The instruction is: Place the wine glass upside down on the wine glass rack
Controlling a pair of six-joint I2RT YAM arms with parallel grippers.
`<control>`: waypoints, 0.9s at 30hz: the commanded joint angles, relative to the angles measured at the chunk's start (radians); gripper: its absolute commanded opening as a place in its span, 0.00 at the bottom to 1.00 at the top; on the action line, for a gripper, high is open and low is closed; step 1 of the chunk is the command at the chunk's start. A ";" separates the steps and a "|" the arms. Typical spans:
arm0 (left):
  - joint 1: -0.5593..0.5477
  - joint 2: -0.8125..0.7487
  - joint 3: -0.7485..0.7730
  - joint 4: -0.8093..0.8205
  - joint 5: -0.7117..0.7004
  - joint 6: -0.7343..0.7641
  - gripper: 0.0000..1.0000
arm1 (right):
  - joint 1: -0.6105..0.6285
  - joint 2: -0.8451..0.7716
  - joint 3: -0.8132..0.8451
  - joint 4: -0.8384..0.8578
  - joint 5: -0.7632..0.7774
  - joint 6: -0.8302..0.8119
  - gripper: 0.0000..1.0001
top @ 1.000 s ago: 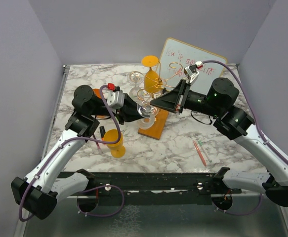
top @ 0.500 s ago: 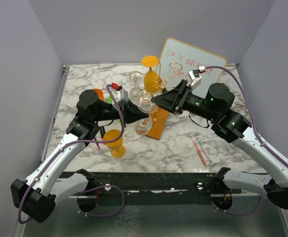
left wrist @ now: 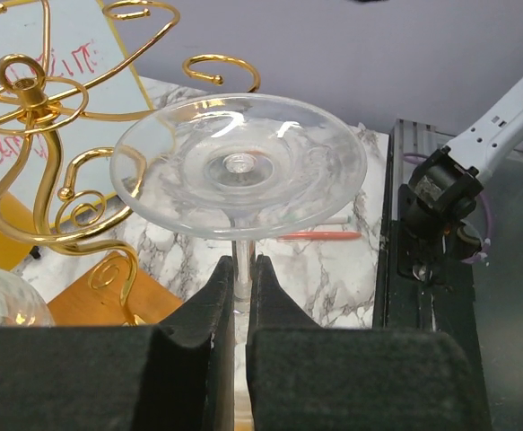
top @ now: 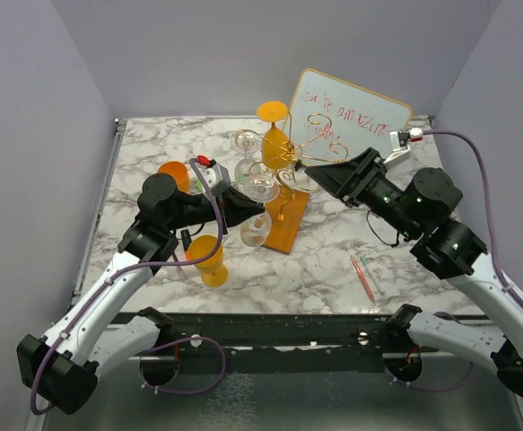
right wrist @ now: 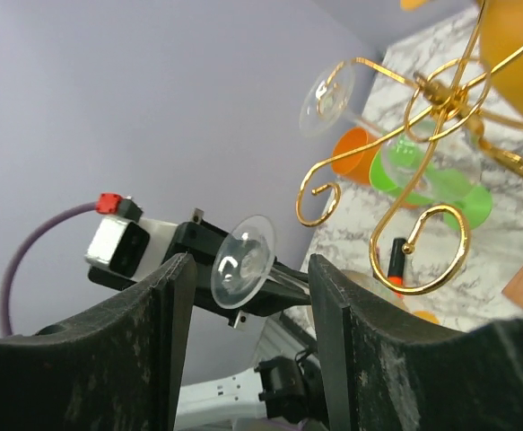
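Observation:
A clear wine glass (top: 256, 232) hangs upside down just left of the wine glass rack (top: 302, 154), a gold wire stand on an orange-brown wooden base. My left gripper (top: 257, 208) is shut on its stem. In the left wrist view the glass's round foot (left wrist: 239, 166) spreads above my left gripper (left wrist: 241, 266), with the rack's scrolls (left wrist: 28, 90) to the left. My right gripper (top: 319, 175) stands open to the right of the rack, holding nothing. In the right wrist view the glass's foot (right wrist: 243, 260) shows between the spread jaws of my right gripper (right wrist: 248, 274), apart from both.
An orange glass (top: 274, 135) and a clear glass (top: 246, 142) hang on the rack. An orange glass (top: 209, 256) stands at the front left, an orange cup (top: 173, 172) behind it. A whiteboard (top: 346, 112) leans at the back. Pens (top: 362, 274) lie right.
My right gripper has opened, let go of the glass and drawn back to the right. My left gripper has shut on the stem and now holds the glass alone.

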 commanded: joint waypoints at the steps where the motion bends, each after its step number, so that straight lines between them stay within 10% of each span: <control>1: -0.001 0.050 -0.007 0.158 0.009 -0.086 0.00 | -0.001 -0.081 -0.012 -0.032 0.182 -0.087 0.58; 27: -0.050 0.236 -0.001 0.324 -0.216 -0.234 0.00 | -0.001 -0.116 -0.033 -0.017 0.230 -0.111 0.58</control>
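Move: The left hand grips the upside-down clear wine glass by its stem; the rack's free front-left hook lies about 7 cm ahead, 5 cm to its right and 1 cm below. The hung clear glass is some 11 cm ahead and 2 cm left, the hung yellow glass 14 cm ahead and 4 cm right, both about level in height. From the empty right hand the hook is roughly 4 cm ahead, 5 cm left and 8 cm below. Left hand carries the held glass about 5 cm forward, also right and down, towards the hook; open right retreats rightward. ##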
